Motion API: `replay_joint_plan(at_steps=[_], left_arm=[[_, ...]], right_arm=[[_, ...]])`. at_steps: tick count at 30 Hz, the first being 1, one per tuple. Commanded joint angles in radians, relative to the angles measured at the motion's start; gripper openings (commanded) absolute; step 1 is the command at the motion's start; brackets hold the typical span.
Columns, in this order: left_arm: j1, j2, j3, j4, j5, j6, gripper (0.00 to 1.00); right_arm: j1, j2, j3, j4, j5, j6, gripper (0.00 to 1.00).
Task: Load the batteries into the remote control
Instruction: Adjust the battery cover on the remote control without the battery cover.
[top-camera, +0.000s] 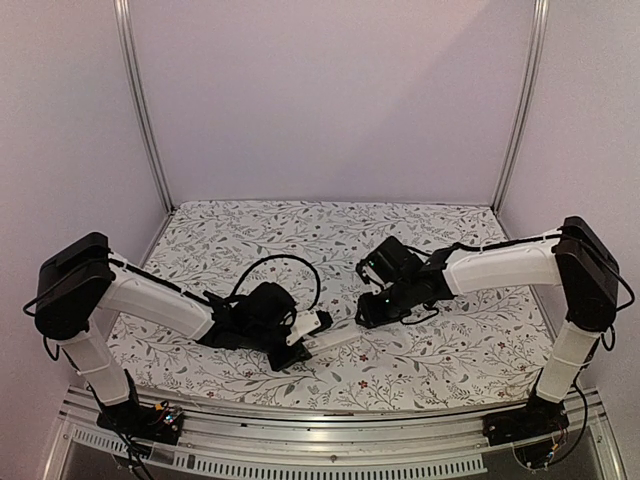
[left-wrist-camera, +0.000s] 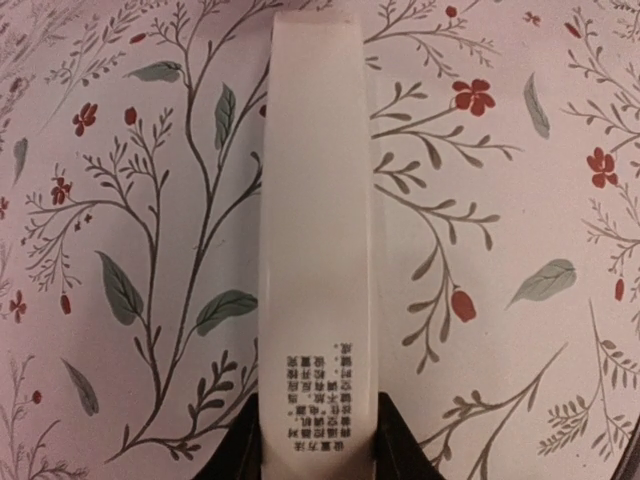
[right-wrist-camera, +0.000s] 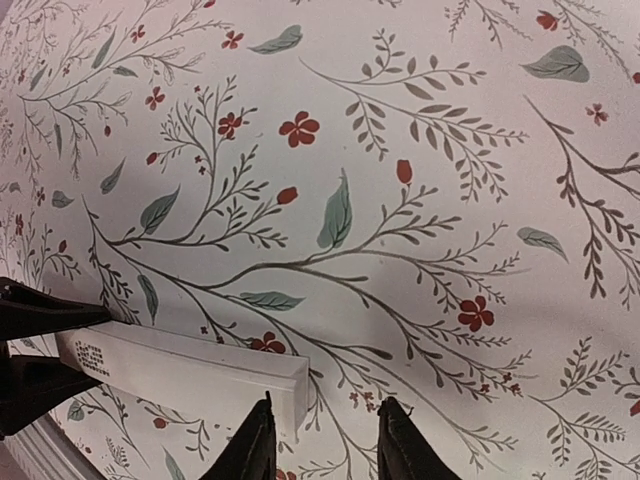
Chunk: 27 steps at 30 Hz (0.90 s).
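Observation:
The remote control (left-wrist-camera: 318, 230) is a slim white bar with a block of small print near its held end. My left gripper (left-wrist-camera: 318, 440) is shut on that end, a black finger on each long side, and holds it just above the flowered cloth. In the top view the remote control (top-camera: 335, 337) sticks out to the right from the left gripper (top-camera: 300, 335). My right gripper (right-wrist-camera: 325, 440) stands open at the remote control's free end (right-wrist-camera: 290, 375), with nothing between its fingers; its left finger is beside that end. The batteries are out of view.
A flowered cloth (top-camera: 330, 235) covers the table. Pale walls and two metal uprights (top-camera: 140, 100) close in the back and sides. A black cable (top-camera: 290, 265) loops over the left arm's wrist.

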Motion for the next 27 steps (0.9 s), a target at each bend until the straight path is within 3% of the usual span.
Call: replay_joint_plan(at_steps=[1, 5, 7, 19, 27], left_arm=[[-0.017, 0.022, 0.011, -0.030, 0.016, 0.013, 0.01], [-0.017, 0.025, 0.012, -0.031, 0.017, 0.013, 0.01], [-0.017, 0.025, 0.012, -0.031, 0.018, 0.013, 0.01], [-0.017, 0.032, 0.016, -0.030, 0.016, 0.014, 0.00], [-0.018, 0.035, 0.017, -0.027, 0.019, 0.015, 0.00]], right_arm=[[-0.002, -0.056, 0.024, -0.088, 0.115, 0.005, 0.28], [0.002, -0.015, 0.045, -0.111, 0.123, 0.010, 0.06], [0.012, 0.020, 0.063, -0.122, 0.135, 0.009, 0.01], [0.122, 0.189, 0.188, -0.145, 0.123, 0.018, 0.00], [0.127, 0.176, 0.187, -0.143, 0.136, 0.027, 0.00]])
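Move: My left hand still grips the remote control near its left end; the remote's right end, where the battery cover goes, lies about 12 cm to that hand's right, 5 cm ahead and nearly level. From my right hand, that right end is roughly 2 cm left, 1 cm back and 4 cm below. The remote's middle lies some 8 cm left, 4 cm back and 4 cm below my right hand. I shut my right fingers fully while lifting about 1 cm and easing forward and right, clear of the remote. Then I bring the closed tips down about 4.5 cm, drifting left and back some 2 cm and swinging the fingers around 10 degrees steeper, until they seem to meet the right end face. My left hand keeps its pinch, holding the remote still. ##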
